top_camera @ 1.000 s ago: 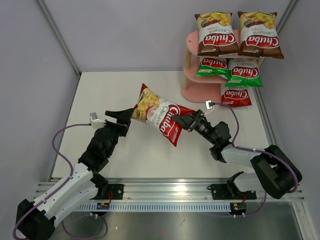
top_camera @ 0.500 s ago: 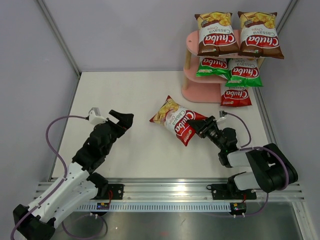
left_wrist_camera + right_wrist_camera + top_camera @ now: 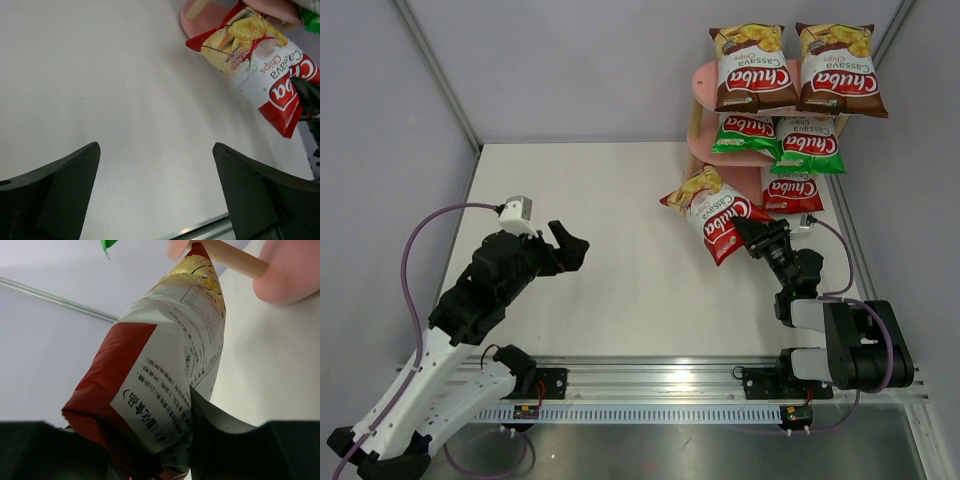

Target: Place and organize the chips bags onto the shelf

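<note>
My right gripper (image 3: 752, 233) is shut on the lower end of a red chips bag (image 3: 718, 213), which tilts up and left in front of the shelf's (image 3: 705, 188) bottom board. In the right wrist view the bag (image 3: 165, 365) fills the gap between the jaws (image 3: 165, 445), printed back side facing the camera. Two brown bags (image 3: 752, 68) (image 3: 838, 69) lie on the top board, two green ones (image 3: 744, 134) (image 3: 807, 145) on the middle board, and another red one (image 3: 792, 190) on the bottom board. My left gripper (image 3: 570, 245) hangs open over the table's left half, empty (image 3: 156, 165).
The pink bottom board (image 3: 292, 275) and a wooden post (image 3: 235, 256) stand just beyond the held bag. Grey walls close the table on the left, the back and the right. An aluminium rail (image 3: 650, 380) runs along the near edge.
My right arm has swung the red bag from the table's middle rightwards to the foot of the shelf. The left arm has drawn back from the bag, still open.
</note>
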Robot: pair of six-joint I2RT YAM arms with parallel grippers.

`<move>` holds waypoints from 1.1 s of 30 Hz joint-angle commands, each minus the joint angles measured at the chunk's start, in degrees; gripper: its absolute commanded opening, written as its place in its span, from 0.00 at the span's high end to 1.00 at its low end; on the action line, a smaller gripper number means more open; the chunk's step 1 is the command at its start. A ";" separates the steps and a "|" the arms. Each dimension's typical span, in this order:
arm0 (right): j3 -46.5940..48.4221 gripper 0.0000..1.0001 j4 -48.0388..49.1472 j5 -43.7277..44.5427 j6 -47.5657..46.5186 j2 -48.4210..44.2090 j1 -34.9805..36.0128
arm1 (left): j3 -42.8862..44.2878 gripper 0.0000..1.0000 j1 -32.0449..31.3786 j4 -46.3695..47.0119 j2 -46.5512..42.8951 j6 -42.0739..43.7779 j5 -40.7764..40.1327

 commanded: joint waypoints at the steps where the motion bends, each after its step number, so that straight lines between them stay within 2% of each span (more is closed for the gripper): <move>1: 2.53 0.88 7.13 -1.68 0.76 2.14 -1.32 | 4.21 0.01 0.15 -8.32 -2.66 7.20 3.00; 7: 2.09 0.89 12.93 -2.30 2.70 6.80 -3.34 | 6.50 0.01 0.06 -13.87 -4.77 12.39 2.65; 17: 6.13 0.89 14.96 -1.42 2.70 11.99 -7.55 | -0.97 0.01 0.06 -10.19 -9.69 14.95 -3.94; 22: 8.67 0.89 16.45 -0.81 4.01 13.83 -9.49 | -1.85 0.01 0.15 -8.78 -12.95 14.95 -6.57; 33: 12.64 0.90 17.51 4.02 3.31 18.32 -11.25 | -2.73 0.01 0.06 -8.78 -15.59 14.25 -6.23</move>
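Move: The right hand still pinches the red chips bag; the free left part of the bottom shelf lies some 13 cm ahead of it, 3 cm left and 8 cm lower. The shelved red bag is about 11 cm ahead and 11 cm right, slightly lower; the left green bag about 15 cm ahead, 3 cm left and 10 cm higher. From the left hand, that free part lies roughly 24 cm ahead, 33 cm right, 16 cm below. Right hand dips about 5 cm, then carries the pinched bag forward-right to the bottom shelf; left hand withdraws. ##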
